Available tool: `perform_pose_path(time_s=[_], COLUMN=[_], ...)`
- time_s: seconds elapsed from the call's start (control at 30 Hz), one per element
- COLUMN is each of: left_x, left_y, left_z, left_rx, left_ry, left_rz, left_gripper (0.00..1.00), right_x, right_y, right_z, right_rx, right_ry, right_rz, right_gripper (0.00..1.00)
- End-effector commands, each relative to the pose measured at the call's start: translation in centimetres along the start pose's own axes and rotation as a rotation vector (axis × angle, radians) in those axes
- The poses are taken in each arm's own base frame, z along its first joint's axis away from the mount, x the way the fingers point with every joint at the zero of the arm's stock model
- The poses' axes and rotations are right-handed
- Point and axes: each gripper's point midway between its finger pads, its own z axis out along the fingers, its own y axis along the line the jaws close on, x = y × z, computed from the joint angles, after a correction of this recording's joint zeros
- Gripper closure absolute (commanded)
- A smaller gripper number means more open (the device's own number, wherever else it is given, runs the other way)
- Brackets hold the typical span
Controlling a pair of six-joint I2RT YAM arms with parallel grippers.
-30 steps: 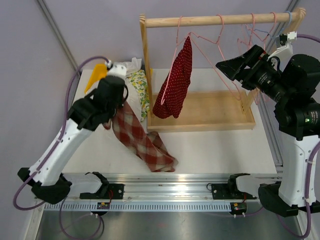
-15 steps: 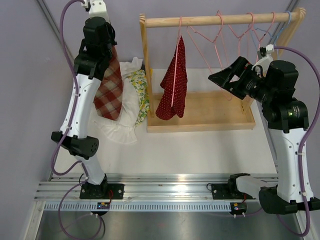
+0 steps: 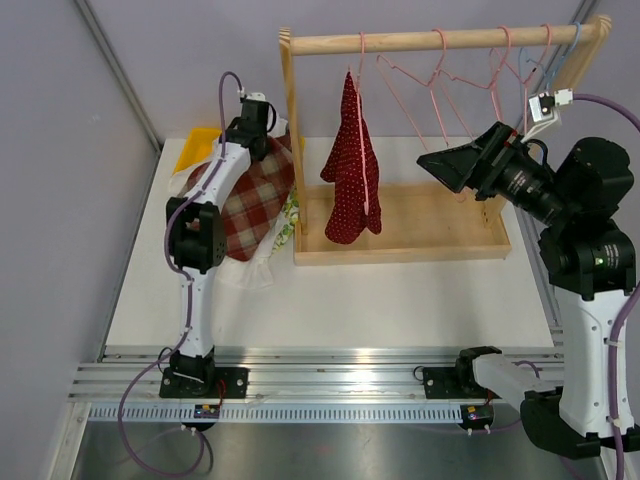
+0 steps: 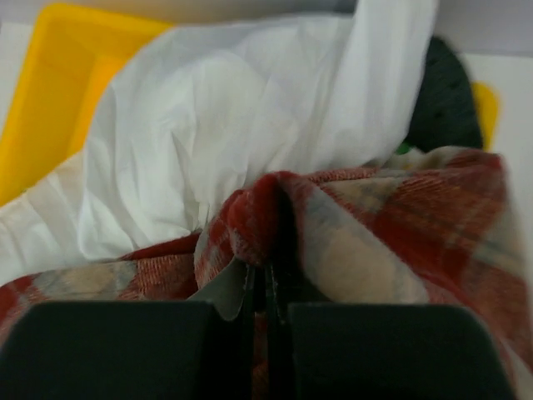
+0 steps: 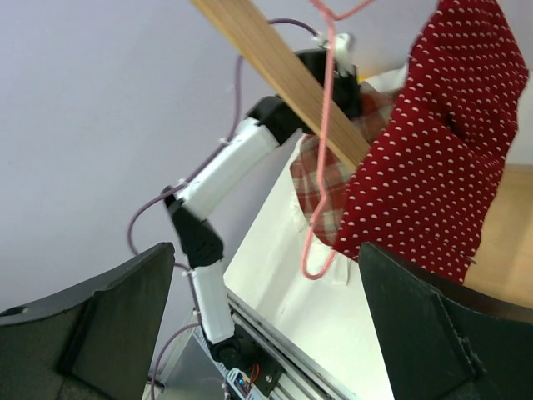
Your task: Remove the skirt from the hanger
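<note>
A red-and-cream plaid skirt [image 3: 250, 205] is off the hanger, draped over the clothes pile at the back left. My left gripper [image 3: 254, 148] is above it, shut on a fold of the plaid cloth [image 4: 375, 242], with the jaws [image 4: 266, 287] pressed together on the fabric. A red white-dotted garment [image 3: 352, 175] [image 5: 433, 158] still hangs from a pink hanger [image 3: 360, 80] [image 5: 321, 208] on the wooden rail [image 3: 440, 40]. To the right of it, my right gripper [image 3: 440, 160] [image 5: 266, 321] is open wide, pointing left at the rack and holding nothing.
Under the plaid cloth lie a white cloth [image 4: 216, 125] and a yellow bin [image 3: 195, 150] [image 4: 50, 75]. Several bare wire hangers [image 3: 470, 75] hang on the rail's right half. The rack's wooden base tray [image 3: 440, 230] sits below them.
My left arm lifted the plaid skirt from the table's front, swung it high, then lowered it onto the back-left pile. The red garment swayed on its hanger. My right gripper shifted slightly.
</note>
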Motion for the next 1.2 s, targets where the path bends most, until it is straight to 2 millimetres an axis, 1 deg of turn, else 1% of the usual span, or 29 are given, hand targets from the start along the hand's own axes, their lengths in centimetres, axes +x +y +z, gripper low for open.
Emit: perform_pose_path(time_s=[0.0, 0.03, 0.07, 0.1, 0.13, 0.17, 0.27, 0.3, 0.33, 0.37, 0.4, 0.43, 0.5, 0.53, 0.57, 0.6, 0.63, 0.67, 0.7, 0.73, 0.77, 0.83, 0.87, 0.93, 0.97, 1.03, 1.07, 1.1, 1.17], left_x=[-4.1, -3.8, -3.6, -3.1, -2.9, -2.6, -4.0, -4.9, -5.4, -5.9, -6.8, -7.1, -7.5, -7.9, -7.9, -7.9, -6.9, -7.5, -7.2, -6.8, -6.1, -5.2, -4.1, -3.0, -1.9, -0.9, 0.2, 0.3, 1.4], left_y=[1.0, 1.2, 1.4, 2.2, 3.0, 3.6, 5.9, 6.5, 6.8, 6.8, 7.2, 7.0, 6.4, 6.9, 6.1, 5.9, 5.7, 5.4, 5.2, 5.1, 5.1, 5.1, 5.4, 5.7, 6.0, 6.3, 6.0, 6.6, 6.6], left_z=[-1.0, -0.8, -0.5, -0.5, -0.6, -0.8, -3.8, -5.8, -6.9, -8.1, -10.5, -11.5, -14.1, -16.4, -17.8, -18.9, -19.6, -22.3, -23.5, -24.5, -26.6, -28.4, -30.0, -31.4, -32.5, -33.7, -34.0, -35.3, -36.3], left_rx=[0.007, 0.006, 0.003, -0.013, -0.046, -0.075, -0.146, -0.146, -0.149, -0.139, -0.125, -0.107, -0.081, -0.084, -0.066, -0.055, -0.050, -0.017, 0.009, 0.021, 0.046, 0.080, 0.100, 0.127, 0.146, 0.169, 0.186, 0.205, 0.232], left_ry=[-0.084, -0.073, -0.063, -0.038, -0.029, -0.019, -0.059, -0.098, -0.119, -0.140, -0.177, -0.188, -0.211, -0.238, -0.253, -0.265, -0.254, -0.295, -0.301, -0.309, -0.324, -0.333, -0.338, -0.341, -0.338, -0.341, -0.325, -0.347, -0.343], left_rz=[-0.066, -0.065, -0.068, -0.070, -0.075, -0.088, -0.110, -0.126, -0.132, -0.138, -0.155, -0.155, -0.148, -0.151, -0.136, -0.131, -0.117, -0.123, -0.118, -0.117, -0.122, -0.123, -0.122, -0.133, -0.129, -0.135, -0.122, -0.137, -0.148], left_gripper=[0.88, 0.77, 0.62, 0.18, 0.06, 0.01, 0.01, 0.01, 0.01, 0.01, 0.01, 0.01, 0.01, 0.01, 0.01, 0.01, 0.01, 0.01, 0.01, 0.01, 0.01, 0.01, 0.01, 0.01, 0.01, 0.01, 0.01, 0.01, 0.01], right_x=[-1.3, -1.2, -1.3, -1.4, -1.5, -1.6, -1.9, -2.0, -2.4, -2.6, -2.7, -3.5, -3.5, -4.3, -4.0, -3.4, -4.0, -3.1, -2.8, -2.5, -1.7, -1.5, -1.4, -1.0, -0.9, -0.4, -0.3, 0.1, 0.5], right_y=[4.8, 5.2, 5.6, 5.7, 6.0, 6.1, 5.9, 5.8, 6.0, 5.4, 5.3, 5.7, 4.5, 5.0, 3.8, 4.3, 4.9, 3.6, 4.9, 4.4, 3.3, 2.3, 2.0, 1.0, 0.6, -0.4, -0.8, -1.4, -1.9], right_z=[-2.0, -2.1, -2.2, -2.2, -2.2, -2.1, -1.3, -1.1, -0.9, 0.0, 0.4, 0.4, 2.3, 2.5, 4.0, 4.7, 5.0, 6.8, 7.2, 8.1, 9.5, 10.5, 10.8, 11.7, 11.9, 12.6, 12.9, 13.2, 13.8], right_rx=[-0.174, -0.189, -0.208, -0.215, -0.223, -0.232, -0.236, -0.235, -0.237, -0.226, -0.224, -0.226, -0.194, -0.189, -0.157, -0.168, -0.160, -0.125, -0.150, -0.124, -0.095, -0.064, -0.060, -0.041, -0.030, -0.002, 0.007, 0.022, 0.033], right_ry=[-0.041, -0.038, -0.041, -0.039, -0.041, -0.041, -0.025, -0.022, -0.025, -0.013, -0.009, -0.026, 0.004, -0.017, 0.012, 0.037, 0.012, 0.059, 0.071, 0.080, 0.119, 0.123, 0.120, 0.121, 0.124, 0.135, 0.136, 0.144, 0.149], right_rz=[-0.098, -0.090, -0.098, -0.094, -0.093, -0.095, -0.081, -0.083, -0.087, -0.080, -0.081, -0.098, -0.093, -0.111, -0.096, -0.116, -0.140, -0.127, -0.163, -0.163, -0.148, -0.160, -0.171, -0.172, -0.174, -0.172, -0.172, -0.167, -0.166], right_gripper=[0.01, 0.01, 0.00, 0.01, 0.01, 0.01, 0.01, 0.00, 0.01, 0.01, 0.01, 0.01, 0.01, 0.01, 0.01, 0.02, 0.02, 0.02, 0.02, 0.03, 0.04, 0.04, 0.04, 0.04, 0.04, 0.04, 0.04, 0.04, 0.05])
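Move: The left hand holds the plaid skirt over the yellow tray, whose middle is about 5 cm to its left, level with it and some 15 cm below; the plaid skirt's middle trails about 10 cm back and 10 cm lower, over the white dress, some 8 cm back and 4 cm left. For the open right hand, the dotted skirt hangs roughly 16 cm ahead, 10 cm left and 15 cm lower, with the rack's left post 12 cm left of it. The left hand dips about 3 cm onto the pile, opens wide and lets go of the plaid skirt, edging left, then climbs and pulls back about 30 cm from the tray, fingers lifting some 20 degrees. The right hand, still open, first eases back and up a few centimetres, then reaches forward and left towards the dotted skirt on its pink hanger, sinking and rolling slightly as it nears; whether it touches them can't be seen. ##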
